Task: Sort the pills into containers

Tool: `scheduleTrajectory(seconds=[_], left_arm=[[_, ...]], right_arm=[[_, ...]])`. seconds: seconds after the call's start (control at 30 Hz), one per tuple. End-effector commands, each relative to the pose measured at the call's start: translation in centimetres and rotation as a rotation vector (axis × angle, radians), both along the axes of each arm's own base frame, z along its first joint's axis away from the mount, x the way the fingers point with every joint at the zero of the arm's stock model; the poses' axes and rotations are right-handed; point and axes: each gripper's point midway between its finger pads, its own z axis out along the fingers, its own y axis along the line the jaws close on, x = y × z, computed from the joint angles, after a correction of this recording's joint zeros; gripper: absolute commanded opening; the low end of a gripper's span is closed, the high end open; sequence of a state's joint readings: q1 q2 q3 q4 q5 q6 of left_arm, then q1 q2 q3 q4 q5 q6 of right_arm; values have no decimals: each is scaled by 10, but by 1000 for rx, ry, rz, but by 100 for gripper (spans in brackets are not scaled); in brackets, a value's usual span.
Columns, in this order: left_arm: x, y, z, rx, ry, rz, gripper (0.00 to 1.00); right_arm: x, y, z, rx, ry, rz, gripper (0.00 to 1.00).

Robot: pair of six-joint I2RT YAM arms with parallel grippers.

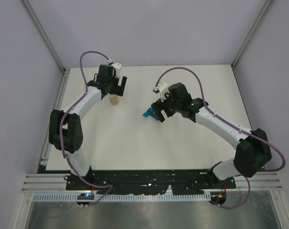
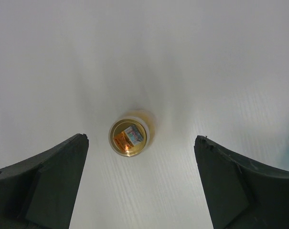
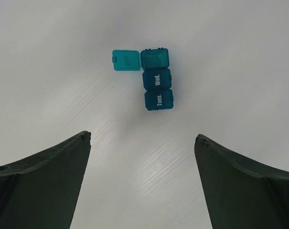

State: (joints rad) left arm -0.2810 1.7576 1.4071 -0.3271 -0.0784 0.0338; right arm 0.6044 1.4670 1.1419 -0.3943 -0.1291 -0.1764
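Observation:
The containers (image 3: 156,80) are a teal strip of three joined compartments lying on the white table. The far compartment's lid (image 3: 125,60) is flipped open to the left; the "Wed." and "Tues." lids are closed. My right gripper (image 3: 142,136) hangs open just short of the strip, with nothing between its fingers. In the top view the containers (image 1: 147,114) sit just left of the right gripper (image 1: 156,114). My left gripper (image 2: 140,137) is open above an upright, uncapped clear vial (image 2: 129,137). Orange and a label show inside it, but no single pills can be made out.
The tan-tinted vial (image 1: 115,100) stands just in front of the left gripper (image 1: 116,88) at the back left of the table (image 1: 149,148). Grey walls enclose the table on three sides. A black rail runs along the near edge by the arm bases.

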Motion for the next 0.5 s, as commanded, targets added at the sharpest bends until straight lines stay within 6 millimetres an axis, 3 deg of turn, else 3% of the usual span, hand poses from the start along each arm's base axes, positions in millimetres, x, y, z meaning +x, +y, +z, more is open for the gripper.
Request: scheduleTrajectory(seconds=[0.0,0.47], left_arm=[[-6,4,-14,14,112,27,96],[-4,9,-53,-32,269,87,92]], right_arm=[[-8,-12,16,-7,-47,13,93],[-22,-21,15,2,-42,30,93]])
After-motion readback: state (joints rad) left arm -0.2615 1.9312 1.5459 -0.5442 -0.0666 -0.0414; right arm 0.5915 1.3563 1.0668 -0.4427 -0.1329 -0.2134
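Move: The pill bottle stands almost under the left gripper: its middle is about 12 cm below, 1 cm back and 2 cm to the left. The pill box, one lid open, lies about 18 cm to the right of the left gripper, 9 cm back and 14 cm below. From the right gripper, the bottle is some 12 cm ahead, 21 cm to the left and 12 cm below. Bring the left gripper down about 5.5 cm over the pill bottle's lid, drifting only slightly back and left. Tip the fingers some 15 degrees further downward as it sinks, and keep them wide open on either side of the bottle's line, not closing yet. Meanwhile ease the empty, open right gripper about 3 cm back and to the right, away from the pill box. ##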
